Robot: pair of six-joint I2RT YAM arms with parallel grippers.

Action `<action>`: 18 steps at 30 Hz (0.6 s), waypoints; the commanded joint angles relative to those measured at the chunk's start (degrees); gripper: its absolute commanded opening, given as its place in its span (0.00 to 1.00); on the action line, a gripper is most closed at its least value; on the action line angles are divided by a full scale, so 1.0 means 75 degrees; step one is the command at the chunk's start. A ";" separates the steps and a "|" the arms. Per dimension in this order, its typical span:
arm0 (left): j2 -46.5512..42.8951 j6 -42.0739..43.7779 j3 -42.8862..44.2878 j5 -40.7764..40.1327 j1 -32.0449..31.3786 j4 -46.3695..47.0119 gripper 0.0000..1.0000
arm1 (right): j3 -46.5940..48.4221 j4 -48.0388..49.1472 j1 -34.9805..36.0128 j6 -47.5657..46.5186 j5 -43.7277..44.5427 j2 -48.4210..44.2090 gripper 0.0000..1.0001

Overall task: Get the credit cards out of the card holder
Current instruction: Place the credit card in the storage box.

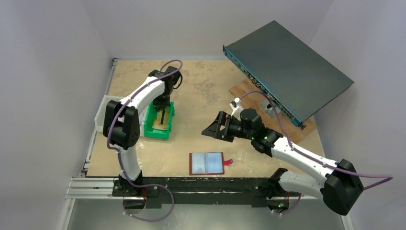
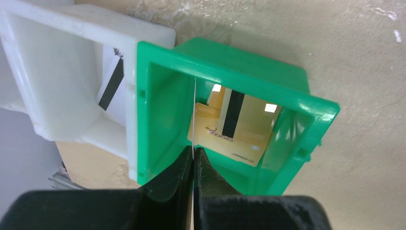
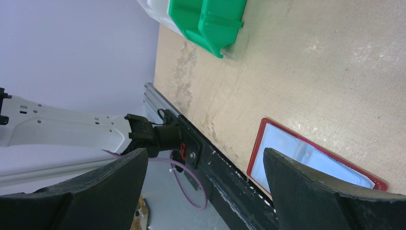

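The red card holder [image 1: 207,163] lies open and flat near the table's front edge, its pale blue pockets [image 3: 306,158] facing up. My left gripper [image 2: 193,153] is shut on a thin white credit card [image 2: 195,115], seen edge-on, held over the green bin [image 2: 158,62]. A gold card [image 2: 230,132] with a black stripe lies in that bin. In the top view the left gripper [image 1: 163,111] reaches down into the bin. My right gripper [image 3: 205,155] hangs open and empty above the table, behind the holder [image 1: 213,128].
A white bin [image 2: 72,28] stands against the green bin's left side, with a striped white card [image 2: 111,84] inside. A dark flat device [image 1: 287,67] leans tilted over a wooden board [image 1: 249,91] at the back right. A black rail [image 1: 191,184] runs along the near edge.
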 commanded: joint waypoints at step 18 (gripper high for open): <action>-0.0588 0.0138 0.0505 0.1064 0.0066 -0.0186 0.25 | 0.0312 -0.0926 0.0091 -0.0547 0.0721 0.0090 0.93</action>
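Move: Just under the left hand, about 6 cm down, 2 cm back and 1 cm to its left, is the middle of the storage box's green compartment, where the held credit card is going; some cards already lie inside. The white compartment adjoining it is level with the hand, some 14 cm to its left, and the clear box about 20 cm ahead and 4 cm left. From the right hand the green compartment is roughly 10 cm ahead, 24 cm left and 14 cm lower. Sinking a last 1.5 cm or so over the green compartment while easing forward slightly, the left hand opens its fingers about a quarter of their range and lets go of the card. It drifts right by nearly 2 cm and starts to rise again, fingers still pointing down. The right hand, wide open and empty, sinks about 2 cm and shifts 1 cm right. ##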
